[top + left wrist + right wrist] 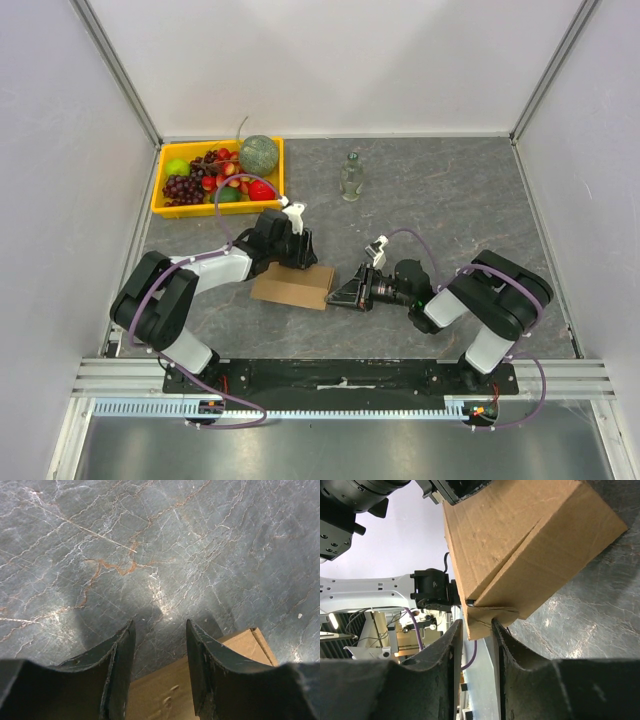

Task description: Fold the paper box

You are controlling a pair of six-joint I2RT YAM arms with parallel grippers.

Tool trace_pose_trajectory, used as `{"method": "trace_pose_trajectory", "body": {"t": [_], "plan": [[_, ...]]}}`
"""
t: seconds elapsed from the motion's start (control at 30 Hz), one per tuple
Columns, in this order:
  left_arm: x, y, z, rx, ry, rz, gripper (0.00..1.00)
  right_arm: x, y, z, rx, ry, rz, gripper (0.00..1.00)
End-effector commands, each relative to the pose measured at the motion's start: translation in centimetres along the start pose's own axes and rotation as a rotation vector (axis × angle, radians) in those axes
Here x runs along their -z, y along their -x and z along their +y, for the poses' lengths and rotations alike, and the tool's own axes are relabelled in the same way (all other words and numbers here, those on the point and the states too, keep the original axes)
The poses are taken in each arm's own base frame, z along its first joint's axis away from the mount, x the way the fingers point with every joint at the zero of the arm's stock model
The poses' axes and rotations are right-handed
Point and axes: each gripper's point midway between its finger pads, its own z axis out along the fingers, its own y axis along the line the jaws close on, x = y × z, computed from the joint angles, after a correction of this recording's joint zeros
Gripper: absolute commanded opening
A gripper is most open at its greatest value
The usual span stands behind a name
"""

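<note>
The paper box point(290, 288) is a closed, flat brown cardboard box lying on the grey marble table between my two arms. My left gripper point(300, 256) sits at its far edge. In the left wrist view the left gripper point(160, 625) is open, with the box top point(165, 690) showing below between the fingers and nothing clamped. My right gripper point(342, 292) is at the box's right end. In the right wrist view it point(477, 625) is open, and a small cardboard tab point(490, 617) of the box point(520, 540) pokes just between its fingertips, touching the right finger only.
A yellow tray point(158, 207) of fruit stands at the back left. A small glass bottle point(350, 178) stands behind the box toward the middle. White walls enclose the table on three sides.
</note>
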Motion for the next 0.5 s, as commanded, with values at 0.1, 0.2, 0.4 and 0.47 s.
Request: {"method": "trace_pose_trajectory", "body": {"t": [0.1, 0.2, 0.4, 0.47], "plan": [[-0.1, -2.3, 0.1, 0.030, 0.012, 0.065, 0.51, 0.1, 0.2, -0.5, 0.044, -0.048, 0.000, 0.44], [0.0, -2.5, 0.3, 0.034, 0.023, 0.064, 0.51, 0.4, 0.4, -1.6, 0.082, -0.107, -0.010, 0.50], [0.6, -1.9, 0.7, 0.039, 0.054, 0.033, 0.51, 1.6, 1.3, -3.4, 0.209, -0.259, -0.046, 0.55], [0.8, -1.6, 0.7, 0.042, 0.062, 0.023, 0.51, 2.3, 1.8, -3.8, 0.257, -0.316, -0.064, 0.56]]}}
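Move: The small tab on the paper box's right end is just off the right fingertips, about 2 cm to their left and 1 cm ahead, at their height. The box's middle is some 8 cm left and 3 cm ahead of the right hand, roughly 2 cm lower. From the left hand, at the box's far edge, the tab lies about 7 cm back and 4 cm to the right, roughly level. The right hand shifts about 2 cm right and down, tilting its opening fingers downward beside the tab. ##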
